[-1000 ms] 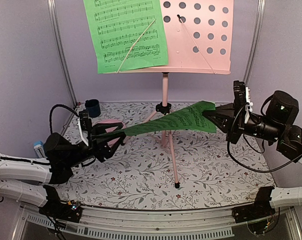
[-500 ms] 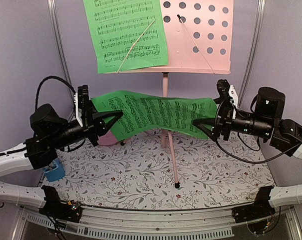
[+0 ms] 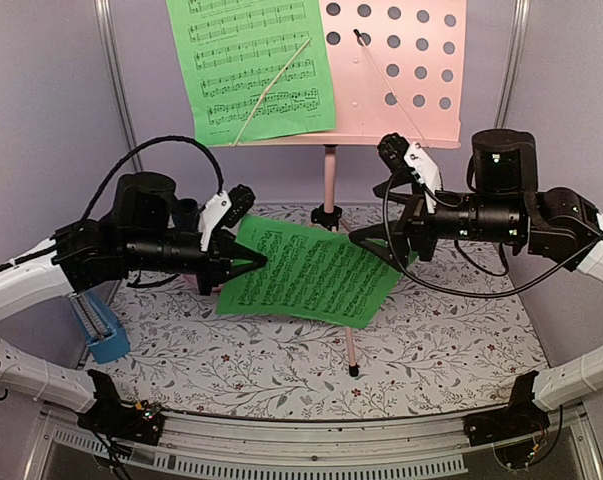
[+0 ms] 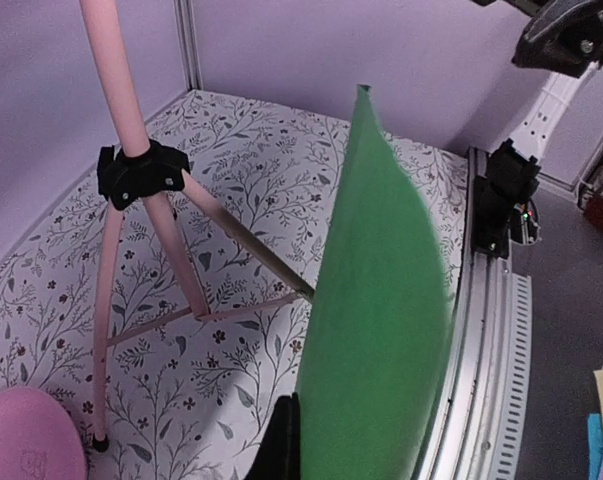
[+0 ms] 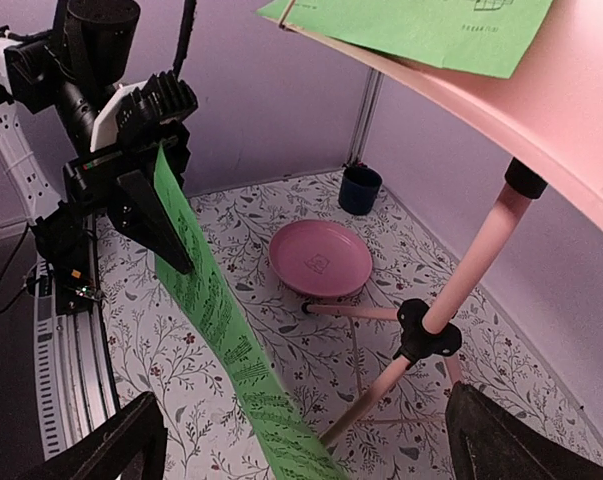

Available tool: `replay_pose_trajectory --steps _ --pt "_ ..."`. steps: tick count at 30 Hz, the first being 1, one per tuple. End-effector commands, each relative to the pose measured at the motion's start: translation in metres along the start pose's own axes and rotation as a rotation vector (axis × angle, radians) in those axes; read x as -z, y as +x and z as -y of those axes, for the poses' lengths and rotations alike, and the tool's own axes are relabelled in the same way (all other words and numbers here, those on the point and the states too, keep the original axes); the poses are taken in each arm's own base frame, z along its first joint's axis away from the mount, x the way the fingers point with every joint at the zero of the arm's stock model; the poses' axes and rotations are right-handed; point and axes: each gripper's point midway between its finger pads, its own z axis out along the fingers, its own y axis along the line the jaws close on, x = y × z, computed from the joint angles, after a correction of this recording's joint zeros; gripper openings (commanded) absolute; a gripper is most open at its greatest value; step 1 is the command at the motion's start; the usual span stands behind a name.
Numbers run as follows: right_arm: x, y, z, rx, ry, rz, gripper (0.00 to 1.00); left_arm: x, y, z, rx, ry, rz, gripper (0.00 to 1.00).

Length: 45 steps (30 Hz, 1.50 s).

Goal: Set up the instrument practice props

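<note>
The pink music stand [image 3: 328,190] stands at the back centre, and one green sheet-music page [image 3: 256,65] rests on the left half of its perforated desk [image 3: 406,70]. My left gripper [image 3: 251,263] is shut on the left edge of a second green page [image 3: 311,275], which hangs tilted in the air before the stand's pole. In the left wrist view that page [image 4: 381,330] rises edge-on from the left gripper [image 4: 296,425]. My right gripper [image 3: 376,225] is wide open at the page's right end, its fingers [image 5: 116,450] clear of the page [image 5: 206,300]. The blue metronome [image 3: 99,325] stands at the far left.
A round pink disc [image 5: 321,257] lies on the floral mat beside a tripod leg [image 5: 356,311], with a small dark blue cup [image 5: 360,188] in the back corner behind it. The tripod hub [image 4: 141,172] and legs spread over the middle of the mat. A metal rail [image 3: 311,440] borders the near edge.
The right gripper has opened and let go of the page. The left gripper, shut on its left edge, now holds it alone and has moved rightward; the page hangs tilted instead of stretched between both arms.
</note>
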Motion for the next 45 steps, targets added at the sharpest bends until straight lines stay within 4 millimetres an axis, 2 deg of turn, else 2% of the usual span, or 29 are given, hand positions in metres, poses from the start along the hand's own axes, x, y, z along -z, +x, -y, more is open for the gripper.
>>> replay_pose_trajectory --steps 1,6,12,18,21,24,30,36,38,45 --pt "-0.003 0.001 -0.014 0.051 -0.028 -0.041 0.99 0.006 -0.008 0.011 -0.001 0.058 -0.034 0.00" --pt "-0.027 0.008 -0.044 0.120 -0.100 -0.108 0.97 -0.003 -0.016 0.018 -0.003 0.119 -0.065 0.00" --pt "-0.049 0.014 -0.042 0.202 -0.024 -0.179 0.93 -0.008 -0.016 0.037 -0.046 0.205 -0.085 0.00" --pt "-0.042 0.006 -0.050 0.243 -0.066 -0.156 0.89 -0.008 -0.006 0.046 -0.118 0.222 -0.112 0.00" --pt "-0.040 0.012 -0.061 0.275 -0.129 -0.164 0.87 -0.010 0.004 0.048 -0.155 0.222 -0.146 0.00" --pt "-0.042 0.021 -0.060 0.302 -0.122 -0.188 0.87 -0.013 0.014 0.052 -0.198 0.232 -0.171 0.00" --pt "-0.048 0.029 -0.068 0.335 -0.165 -0.185 0.79 -0.011 0.006 0.065 -0.291 0.245 -0.131 0.00" --pt "-0.048 0.037 -0.084 0.320 -0.258 -0.202 0.73 -0.012 0.009 0.070 -0.363 0.224 -0.138 0.00" --pt "-0.049 0.039 -0.085 0.317 -0.264 -0.210 0.65 -0.011 0.007 0.072 -0.384 0.220 -0.134 0.00" --pt "-0.049 0.042 -0.086 0.296 -0.272 -0.232 0.35 -0.009 -0.005 0.060 -0.424 0.130 -0.105 0.00"
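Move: The green sheet still hangs from the shut left fingers, its middle about 8 cm right of that hand, 2 cm back and 4 cm lower. From the open right hand that middle is roughly 11 cm to the left, 3 cm back and 8 cm below. The stand's black hub is about 17 cm ahead of the right hand, 6 cm left and 14 cm lower; the pink plate lies on the table some 20 cm ahead and 19 cm left of the left hand, 35 cm below. Leftward and down first, then back, the right hand travels about 10 cm in along the held sheet towards the left hand, tipping its fingers some 20 degrees downward and starting to close them around the sheet's upper edge, still about half open. The left hand keeps its pinch and carries the sheet back about 6 cm and somewhat right, turning clockwise some 20 degrees. ##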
